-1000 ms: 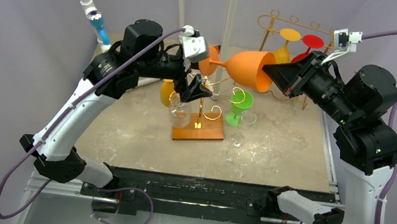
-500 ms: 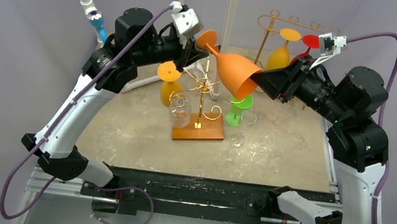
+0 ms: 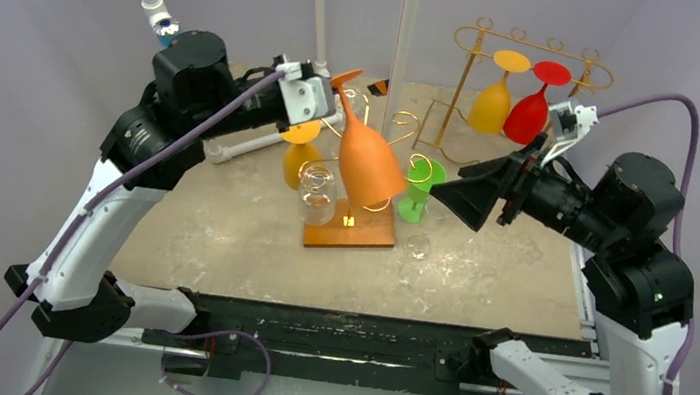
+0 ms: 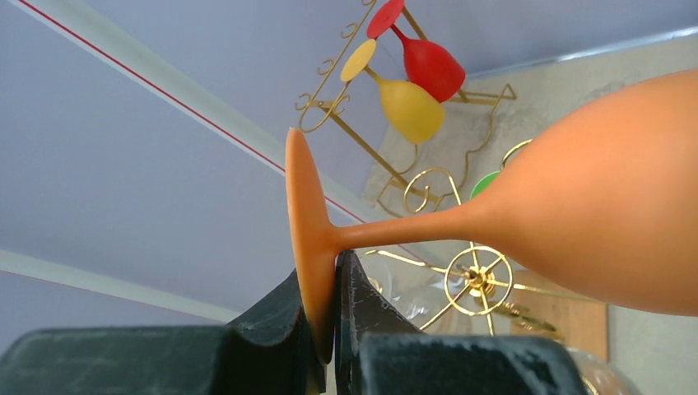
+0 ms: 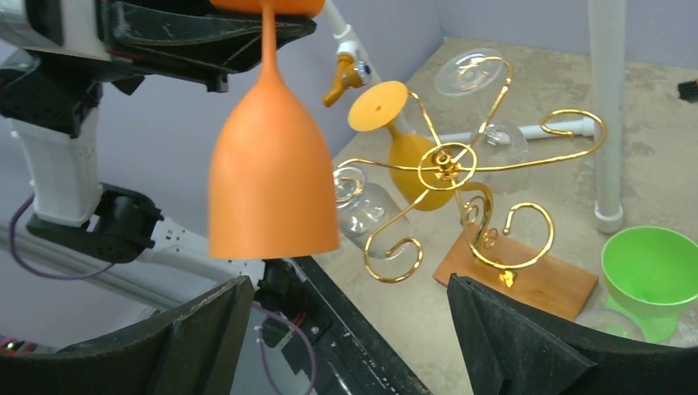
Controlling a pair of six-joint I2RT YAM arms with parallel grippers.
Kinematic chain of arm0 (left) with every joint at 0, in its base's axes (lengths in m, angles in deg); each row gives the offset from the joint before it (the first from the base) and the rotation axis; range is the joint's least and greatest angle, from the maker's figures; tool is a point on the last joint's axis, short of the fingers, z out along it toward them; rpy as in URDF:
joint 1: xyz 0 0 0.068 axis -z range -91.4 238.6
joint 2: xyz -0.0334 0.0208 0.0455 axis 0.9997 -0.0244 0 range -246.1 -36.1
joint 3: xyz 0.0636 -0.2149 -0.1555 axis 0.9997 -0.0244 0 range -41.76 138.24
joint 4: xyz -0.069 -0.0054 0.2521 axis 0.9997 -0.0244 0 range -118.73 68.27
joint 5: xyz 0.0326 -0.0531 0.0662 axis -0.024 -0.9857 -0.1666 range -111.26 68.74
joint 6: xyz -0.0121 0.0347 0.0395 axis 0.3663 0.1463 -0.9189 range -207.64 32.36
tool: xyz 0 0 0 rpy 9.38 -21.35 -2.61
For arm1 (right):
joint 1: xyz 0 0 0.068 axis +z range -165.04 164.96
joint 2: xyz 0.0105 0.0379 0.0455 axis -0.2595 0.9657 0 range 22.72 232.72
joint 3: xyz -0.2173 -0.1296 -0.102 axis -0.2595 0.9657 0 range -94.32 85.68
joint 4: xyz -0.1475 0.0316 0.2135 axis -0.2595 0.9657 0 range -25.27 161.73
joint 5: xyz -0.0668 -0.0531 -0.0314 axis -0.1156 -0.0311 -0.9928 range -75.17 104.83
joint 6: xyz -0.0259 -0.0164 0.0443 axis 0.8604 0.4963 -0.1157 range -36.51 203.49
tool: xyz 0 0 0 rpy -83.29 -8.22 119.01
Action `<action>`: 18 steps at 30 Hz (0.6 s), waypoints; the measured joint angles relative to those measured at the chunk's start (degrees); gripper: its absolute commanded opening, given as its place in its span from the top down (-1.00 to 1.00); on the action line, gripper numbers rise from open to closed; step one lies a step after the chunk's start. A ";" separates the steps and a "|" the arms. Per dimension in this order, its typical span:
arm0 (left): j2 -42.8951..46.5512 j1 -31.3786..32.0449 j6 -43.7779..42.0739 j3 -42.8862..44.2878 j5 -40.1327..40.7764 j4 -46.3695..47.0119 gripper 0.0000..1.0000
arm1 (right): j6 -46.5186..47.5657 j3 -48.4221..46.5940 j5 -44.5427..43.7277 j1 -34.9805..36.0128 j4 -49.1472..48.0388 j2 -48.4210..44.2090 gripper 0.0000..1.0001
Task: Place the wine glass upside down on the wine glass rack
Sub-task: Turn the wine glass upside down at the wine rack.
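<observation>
The orange wine glass hangs bowl-down, its mouth facing the table, over the gold spiral rack on its wooden base. My left gripper is shut on the glass's round foot, which is pinched edge-on between the fingers. In the right wrist view the orange wine glass hangs just left of the rack's hub. My right gripper stands wide open to the right of the bowl, apart from it, with nothing between its fingers.
On the spiral rack hang a yellow glass and two clear glasses. A green glass and a clear glass stand beside the base. A second gold rack at the back right holds yellow and red glasses. White poles rise behind.
My right gripper opened, let go of the orange bowl and moved lower. My left gripper shut on the foot, and the glass swung from lying sideways to hanging bowl-down.
</observation>
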 measured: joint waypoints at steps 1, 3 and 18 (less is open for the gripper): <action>1.55 0.04 -2.80 -1.25 -0.22 -0.07 1.00 | 0.02 -0.11 0.85 0.00 -0.15 -0.46 -0.98; 4.13 0.22 -7.10 -3.06 -0.87 0.00 1.00 | -0.13 -0.15 2.84 0.02 -1.29 -1.20 -0.98; 7.82 0.26 -19.82 -7.50 -8.57 5.18 1.00 | -2.84 3.48 5.64 14.60 -20.31 9.49 -0.98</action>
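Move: My left hand holds the orange glass by its foot. The gold tree rack's hub is roughly 13 cm below that hand, 3 cm ahead and 4 cm to its right; the hanging yellow glass sits about 18 cm below, 4 cm ahead and 4 cm left. From my open, empty right hand, the orange bowl is some 10 cm to the left, 1 cm ahead and a couple of centimetres higher. I keep my left fingers shut on the foot and tilt that wrist some 20 degrees so the bowl swings down, while the hand draws back about 4 cm and rises slightly. My open right hand first backs off and lifts a little, then comes forward again and sweeps left about 9 cm to the bowl, turning about 20 degrees counter-clockwise; contact can't be seen. ##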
